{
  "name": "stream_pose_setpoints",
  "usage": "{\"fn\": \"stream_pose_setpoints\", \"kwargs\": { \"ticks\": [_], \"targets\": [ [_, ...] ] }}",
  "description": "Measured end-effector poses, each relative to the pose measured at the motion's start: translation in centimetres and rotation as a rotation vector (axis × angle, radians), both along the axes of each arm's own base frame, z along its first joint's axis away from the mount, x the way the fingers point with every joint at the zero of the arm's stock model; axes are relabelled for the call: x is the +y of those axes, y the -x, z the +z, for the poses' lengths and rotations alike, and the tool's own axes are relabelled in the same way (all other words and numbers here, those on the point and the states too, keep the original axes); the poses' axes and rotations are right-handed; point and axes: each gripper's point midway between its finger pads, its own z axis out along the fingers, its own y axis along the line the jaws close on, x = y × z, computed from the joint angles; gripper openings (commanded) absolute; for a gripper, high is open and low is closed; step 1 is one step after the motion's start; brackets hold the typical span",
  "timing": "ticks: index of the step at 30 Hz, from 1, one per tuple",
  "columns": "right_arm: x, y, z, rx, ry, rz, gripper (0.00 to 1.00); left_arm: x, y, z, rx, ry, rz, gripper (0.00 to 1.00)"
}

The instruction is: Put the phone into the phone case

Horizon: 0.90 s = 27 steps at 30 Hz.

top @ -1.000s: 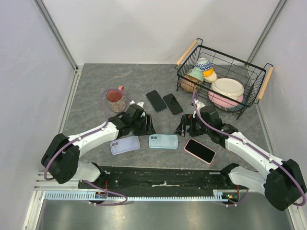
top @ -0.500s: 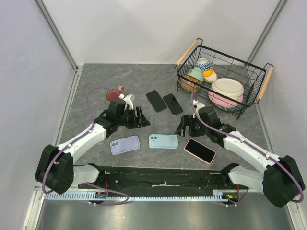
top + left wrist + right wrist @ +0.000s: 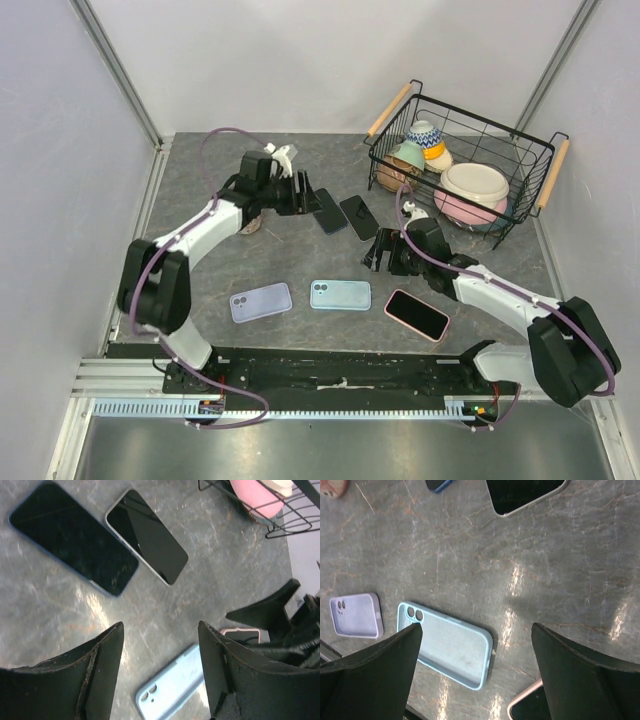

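Note:
Two bare phones lie side by side at mid-table: a blue-edged phone and a silver-edged phone, both screen up. A light blue phone case lies hollow side up nearer the arms. My left gripper hovers open and empty just left of the blue-edged phone. My right gripper hangs open and empty between the silver-edged phone and the light blue case.
A lavender case lies left of the blue one. A phone in a pink case rests to the right. A wire basket of bowls stands back right. A pink mug sits behind my left arm.
My left arm has swung from above the lavender case to the far side, beside the two bare phones. The right gripper has stayed nearly in place and just as wide open.

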Motion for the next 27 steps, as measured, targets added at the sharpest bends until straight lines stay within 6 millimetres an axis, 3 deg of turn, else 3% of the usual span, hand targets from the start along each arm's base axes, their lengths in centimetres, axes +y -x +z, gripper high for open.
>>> {"fn": "stream_pose_setpoints", "kwargs": {
  "ticks": [9, 15, 19, 22, 27],
  "targets": [
    [-0.6, -2.6, -0.2, -0.026, -0.029, -0.105, 0.98, -3.6, -8.4, -1.7, 0.017, -0.024, -0.052, 0.68],
    [-1.0, -4.1, -0.7, -0.025, -0.056, -0.171, 0.98, -5.3, -12.8, -2.2, 0.000, -0.031, -0.067, 0.66],
    [-0.8, -5.0, -1.6, -0.012, -0.077, -0.199, 0.97, -6.6, -15.0, -3.5, 0.000, -0.017, -0.086, 0.66],
    [-0.7, -5.3, -2.7, 0.012, -0.082, -0.212, 0.97, -7.8, -16.6, -5.5, 0.011, -0.015, -0.098, 0.66],
    [-0.6, -5.6, -3.7, 0.034, -0.091, -0.232, 0.98, -8.8, -16.7, -9.8, 0.078, -0.025, -0.124, 0.66]
  ]
}}
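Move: The silver-edged phone lies about 9 cm ahead of the left hand, 13 cm to its right and 15 cm below. From the right hand it is some 18 cm ahead, 5 cm left and 8 cm down. The blue-edged phone sits about 9 cm to the left of the silver-edged one and 3 cm farther out. The empty blue case is roughly 5 cm back and 10 cm left of the right hand. Bring the left gripper, half open and empty, forward about 17 cm and some 9 cm right, passing above the blue-edged phone, then sink steeply towards the far end of the silver-edged phone. Meanwhile ease the wide-open right gripper forward and down towards that phone's near end, turning it slightly clockwise. Touch nothing yet. ##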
